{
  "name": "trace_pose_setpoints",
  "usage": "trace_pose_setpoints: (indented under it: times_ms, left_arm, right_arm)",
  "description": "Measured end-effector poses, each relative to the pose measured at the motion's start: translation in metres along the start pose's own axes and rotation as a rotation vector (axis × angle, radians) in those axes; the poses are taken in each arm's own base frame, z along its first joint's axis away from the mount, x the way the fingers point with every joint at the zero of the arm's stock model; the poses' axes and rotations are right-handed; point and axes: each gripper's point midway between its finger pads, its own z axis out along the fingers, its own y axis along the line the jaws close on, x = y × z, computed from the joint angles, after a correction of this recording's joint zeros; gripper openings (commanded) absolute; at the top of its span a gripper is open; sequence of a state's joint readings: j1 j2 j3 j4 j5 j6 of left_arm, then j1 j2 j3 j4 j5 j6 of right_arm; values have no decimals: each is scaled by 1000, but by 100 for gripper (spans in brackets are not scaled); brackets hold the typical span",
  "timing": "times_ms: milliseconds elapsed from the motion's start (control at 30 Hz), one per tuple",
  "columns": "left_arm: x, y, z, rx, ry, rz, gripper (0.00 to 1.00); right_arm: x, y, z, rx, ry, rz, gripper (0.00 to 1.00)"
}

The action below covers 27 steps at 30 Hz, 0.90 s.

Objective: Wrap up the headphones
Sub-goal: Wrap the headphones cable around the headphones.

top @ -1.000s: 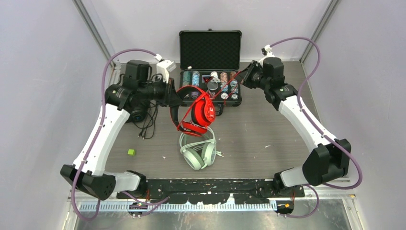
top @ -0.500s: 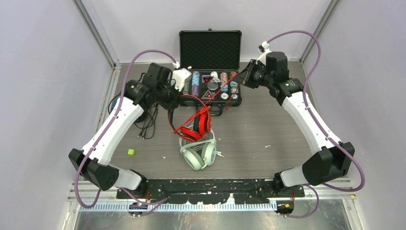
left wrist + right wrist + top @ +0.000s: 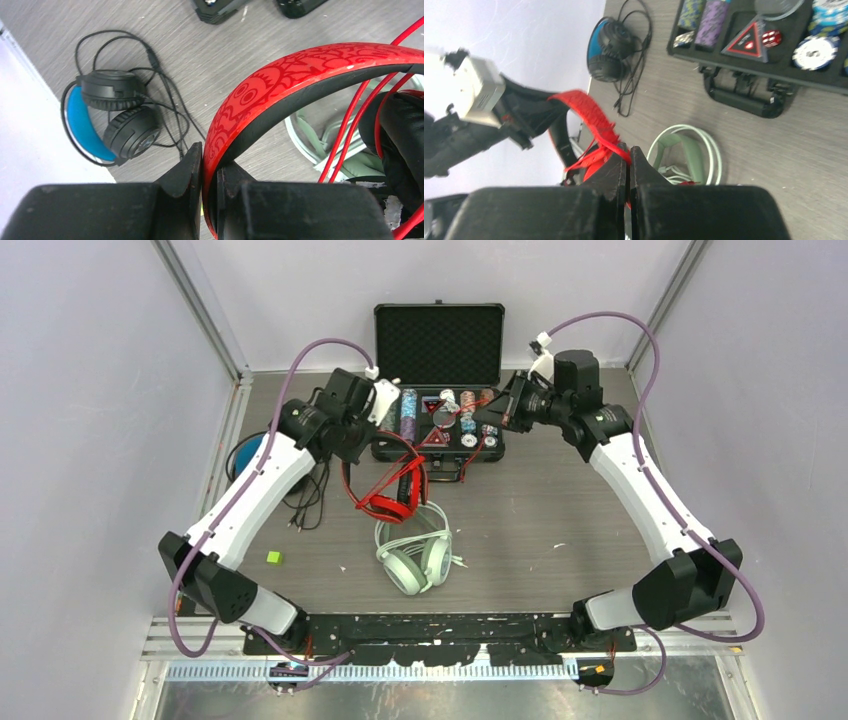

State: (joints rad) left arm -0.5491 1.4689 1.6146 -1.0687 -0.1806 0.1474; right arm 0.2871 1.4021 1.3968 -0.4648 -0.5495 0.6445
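Observation:
My left gripper (image 3: 362,435) is shut on the headband of the glossy red headphones (image 3: 395,492) and holds them tilted above the table. In the left wrist view the patterned red headband (image 3: 300,70) runs between the left gripper's (image 3: 209,161) closed fingers. The red cable (image 3: 445,432) stretches from the headphones to my right gripper (image 3: 492,416), which is shut on it. In the right wrist view the right gripper (image 3: 629,152) pinches the cable. The mint-green headphones (image 3: 415,552) lie flat just below the red pair. The black headphones (image 3: 250,450) with blue lining lie at the left, partly under my left arm.
An open black case (image 3: 438,345) with poker chips stands at the back centre, behind both grippers. A small green cube (image 3: 273,557) lies at the front left. Loose black cable (image 3: 165,95) trails beside the black headphones. Walls enclose the table.
My left arm has dipped and turned its gripper, turning the red headphones edge-on and lower. My right gripper has shifted slightly left with the cable.

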Motion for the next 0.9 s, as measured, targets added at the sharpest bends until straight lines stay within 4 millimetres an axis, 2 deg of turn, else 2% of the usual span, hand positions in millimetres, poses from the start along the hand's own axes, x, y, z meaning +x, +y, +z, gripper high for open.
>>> trace_pose_setpoints:
  times_ms: [300,600,733,900]
  left_arm:
    - [6,28,12,-183,76,-35,0]
    - [-5,45,16,-334,67,-207,0]
    - [-7,48,16,-376,44,-312,0]
    - [-10,53,17,-398,16,-452,0]
  right_arm:
    - [36,58,-9,-170,100,28,0]
    - [82,123,4,-318,189,73,1]
    - [96,138,18,-325,190,101,0]
    - [107,142,34,-288,154,90,0]
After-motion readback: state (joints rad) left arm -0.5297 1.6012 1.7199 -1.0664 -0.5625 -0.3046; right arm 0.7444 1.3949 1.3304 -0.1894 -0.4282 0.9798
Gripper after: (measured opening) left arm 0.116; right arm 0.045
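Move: The red headphones, already pinched by the band in the left hand, have their middle about 8 cm to its right, 3 cm back and 3 cm lower. From the right hand, still holding the red cable, they lie some 18 cm left, 8 cm back and 7 cm lower. Down on the table, roughly 27 cm below the right hand, the green headphones are 11 cm back and 13 cm left, the chip case 18 cm ahead and 7 cm left. With the red cable still pinched in its shut fingers, the right hand sweeps it about 15 cm left and 10 cm back, rising some 4 cm before easing down a little, over the headphones towards their near side. The left hand keeps its grip on the band, carries it about 5 cm forward and 3 cm left, and turns it some 30 degrees counter-clockwise. ##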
